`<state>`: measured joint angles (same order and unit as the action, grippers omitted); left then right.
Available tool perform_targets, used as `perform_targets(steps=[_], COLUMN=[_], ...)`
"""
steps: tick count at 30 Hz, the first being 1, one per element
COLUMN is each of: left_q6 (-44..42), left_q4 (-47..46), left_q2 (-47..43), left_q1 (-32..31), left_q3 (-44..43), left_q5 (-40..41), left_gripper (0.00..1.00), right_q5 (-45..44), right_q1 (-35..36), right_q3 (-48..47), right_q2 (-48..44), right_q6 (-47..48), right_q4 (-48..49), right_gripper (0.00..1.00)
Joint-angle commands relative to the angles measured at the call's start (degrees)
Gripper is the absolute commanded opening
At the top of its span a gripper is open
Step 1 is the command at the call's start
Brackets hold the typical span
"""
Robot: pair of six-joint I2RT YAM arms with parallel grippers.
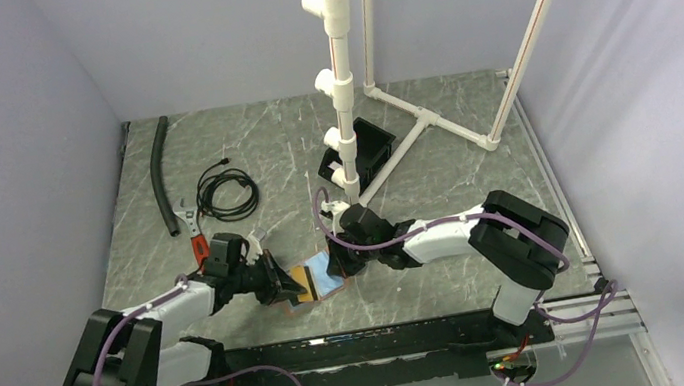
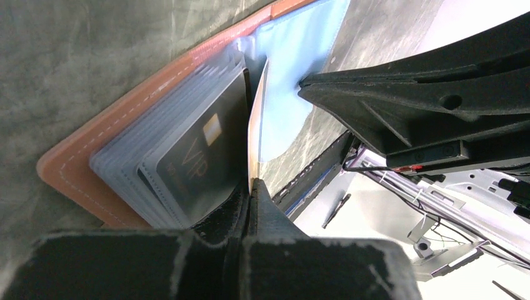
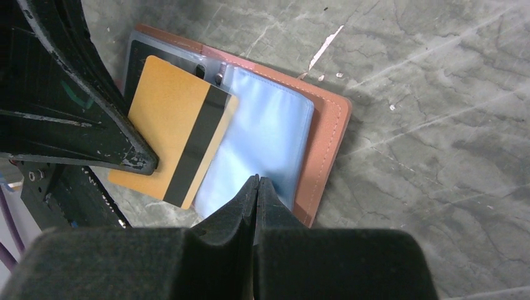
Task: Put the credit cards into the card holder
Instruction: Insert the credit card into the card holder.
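Observation:
The tan leather card holder point(image 1: 332, 290) lies open on the table between both arms, its clear sleeves fanned out. A black VIP card point(image 2: 200, 150) sits in one sleeve. My left gripper point(image 2: 253, 185) is shut on the edge of a gold credit card point(image 3: 169, 122) with a black stripe, held slanted over the left sleeves. My right gripper point(image 3: 257, 181) is shut, and its tips rest on the holder's light blue glossy panel point(image 3: 269, 134). In the left wrist view the right gripper point(image 2: 306, 87) touches that blue panel point(image 2: 294, 50).
A black open-topped box point(image 1: 367, 144) stands behind a white pipe frame point(image 1: 343, 82) at the back centre. A coiled black cable point(image 1: 227, 191), a black hose point(image 1: 159, 173) and a red-handled adjustable wrench lie at the back left.

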<state>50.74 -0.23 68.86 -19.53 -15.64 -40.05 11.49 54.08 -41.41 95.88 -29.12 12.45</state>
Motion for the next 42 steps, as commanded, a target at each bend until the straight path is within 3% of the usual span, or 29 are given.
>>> perform_targets(steps=[1,12,27,32,38,42], left_q6=[0.2,2.6,12.6,13.0,12.1,12.1], left_q4=[-4.1,-8.2,-22.8,-23.8,-23.2,-24.0], left_q2=[1.8,1.9,3.7,4.3,4.7,5.5], left_q1=[0.3,0.3,0.2,0.2,0.2,0.2], left_q3=[-0.2,0.8,7.0,7.3,7.4,7.2], left_q5=[2.4,5.0,2.3,2.3,2.5,2.3], left_gripper=[0.00,0.00,0.00,0.00,0.00,0.00], right_q5=[-1.5,-1.4,-0.8,-1.9,-3.8,-3.8], right_q1=[-0.1,-0.1,-0.1,-0.2,-0.1,-0.2], right_q3=[-0.1,0.3,0.1,-2.1,-4.8,-5.1], right_q2=[3.1,3.0,3.6,1.4,-3.7,-4.7], right_q6=[1.3,1.4,0.8,-0.5,-0.1,0.2], right_q4=[-2.4,-2.3,-2.2,-7.4,-16.8,-18.4], right_gripper=[0.00,0.00,0.00,0.00,0.25,0.29])
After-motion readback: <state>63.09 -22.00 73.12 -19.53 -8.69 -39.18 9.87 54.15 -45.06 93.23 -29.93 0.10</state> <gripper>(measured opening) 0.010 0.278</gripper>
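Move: The left hand, already pinching the gold card, has the middle of the card holder's blue pocket about 5 cm ahead and 6 cm to its right, a centimetre lower. The held card's middle is roughly 3 cm ahead and 1 cm right of that hand; the VIP card sleeves are 2 cm ahead of it and 2 cm below. From the right fingertips, already on the pocket side, the pocket's middle is some 2 cm ahead and 2 cm left; the pipe stand's foot is about 14 cm ahead, 6 cm right. Forward about 1.5 cm goes the left hand first, keeping its pinch and carrying the gold card along the spine towards the blue pocket; it then stays nearly in place, turning some 10 degrees, counter-clockwise with its left side dipping. The right hand stays shut on the pocket side, then at the very end opens about a quarter and draws roughly 2 cm right, rising slightly. ##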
